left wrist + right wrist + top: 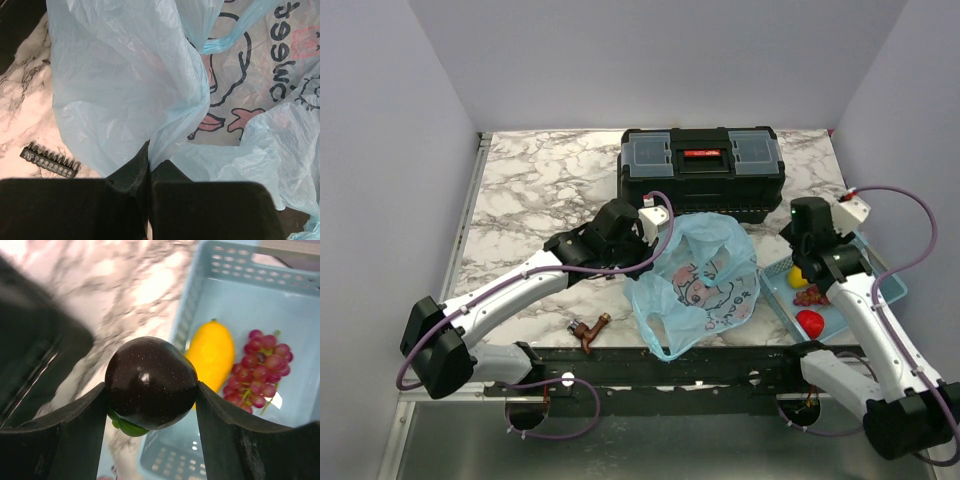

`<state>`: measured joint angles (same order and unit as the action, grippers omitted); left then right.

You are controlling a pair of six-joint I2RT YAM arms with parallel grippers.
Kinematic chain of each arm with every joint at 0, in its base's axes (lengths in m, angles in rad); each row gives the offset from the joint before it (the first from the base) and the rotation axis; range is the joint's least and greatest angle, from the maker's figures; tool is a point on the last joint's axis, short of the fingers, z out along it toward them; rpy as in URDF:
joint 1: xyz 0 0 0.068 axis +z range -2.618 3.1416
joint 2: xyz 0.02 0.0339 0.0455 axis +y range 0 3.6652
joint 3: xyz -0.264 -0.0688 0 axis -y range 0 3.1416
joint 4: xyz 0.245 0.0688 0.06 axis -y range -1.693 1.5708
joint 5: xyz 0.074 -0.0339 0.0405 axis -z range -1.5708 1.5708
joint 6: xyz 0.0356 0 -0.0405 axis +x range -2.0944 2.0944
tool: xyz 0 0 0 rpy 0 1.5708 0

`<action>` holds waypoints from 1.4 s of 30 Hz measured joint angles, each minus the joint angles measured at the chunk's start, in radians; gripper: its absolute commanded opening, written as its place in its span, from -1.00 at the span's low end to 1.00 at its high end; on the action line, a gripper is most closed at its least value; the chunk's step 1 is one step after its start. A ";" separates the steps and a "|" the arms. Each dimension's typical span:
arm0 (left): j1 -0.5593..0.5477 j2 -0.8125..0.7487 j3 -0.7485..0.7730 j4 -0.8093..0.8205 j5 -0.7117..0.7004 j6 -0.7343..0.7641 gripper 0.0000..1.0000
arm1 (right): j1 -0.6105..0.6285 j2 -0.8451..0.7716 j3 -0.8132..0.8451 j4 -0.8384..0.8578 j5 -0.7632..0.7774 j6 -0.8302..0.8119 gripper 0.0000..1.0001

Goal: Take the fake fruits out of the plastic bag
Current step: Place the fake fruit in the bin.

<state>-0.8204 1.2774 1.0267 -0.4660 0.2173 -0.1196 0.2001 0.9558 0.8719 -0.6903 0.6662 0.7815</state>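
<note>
The light-blue plastic bag (700,285) lies crumpled at the table's front middle. My left gripper (655,235) is shut on a fold of the plastic bag (125,90), its jaws pinched together on the film (149,160). My right gripper (151,386) is shut on a dark, near-black round fruit (150,375) with a green leaf, held above the left edge of the blue basket (240,285). Inside the basket lie a yellow fruit (212,355) and a bunch of reddish grapes (262,370). From above, the right gripper (800,250) hides the dark fruit.
A black toolbox (700,172) stands behind the bag. The blue basket (895,285) at the right also holds a red round fruit (810,322). A small brown object (588,330) lies near the front edge, and a strip of bits (50,160) lies by the bag.
</note>
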 measured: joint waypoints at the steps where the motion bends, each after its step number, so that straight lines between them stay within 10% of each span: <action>1: 0.000 -0.005 0.000 0.000 0.000 0.000 -1.00 | -0.067 0.013 -0.009 0.014 -0.043 -0.005 -0.99; 7: 0.000 -0.029 0.000 0.000 0.000 0.000 -1.00 | -0.401 0.126 -0.084 0.083 -0.193 -0.001 -0.99; 22: 0.000 -0.044 0.000 0.000 -0.008 0.000 -1.00 | -0.451 0.278 -0.135 0.211 -0.054 0.060 -0.68; 36: 0.008 -0.180 -0.029 0.045 -0.041 0.003 -1.00 | -0.457 0.370 -0.135 0.279 0.008 -0.017 0.75; 42: 0.019 -0.237 0.007 -0.011 -0.136 0.004 -1.00 | -0.457 0.311 -0.139 0.319 -0.041 -0.082 0.87</action>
<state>-0.8009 1.0405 1.0336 -0.4774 0.0814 -0.1158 -0.2565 1.2663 0.7330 -0.3714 0.6254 0.6998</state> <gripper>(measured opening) 0.003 0.926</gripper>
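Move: The right hand, already holding the dark eggplant, is aimed at the bare patch in the bin's far left part, about 12 cm to its right, 1 cm back and 13 cm down. The mango lies about 7 cm back and 4 cm right of that hand, the grapes 12 cm back and 10 cm right, both some 14 cm below. From the left hand, shut on the bag, the patch is about 54 cm right and 3 cm ahead, 12 cm lower. Right hand takes the eggplant about 12 cm right and down into the bin, opens; left lifts bag 7 cm. ##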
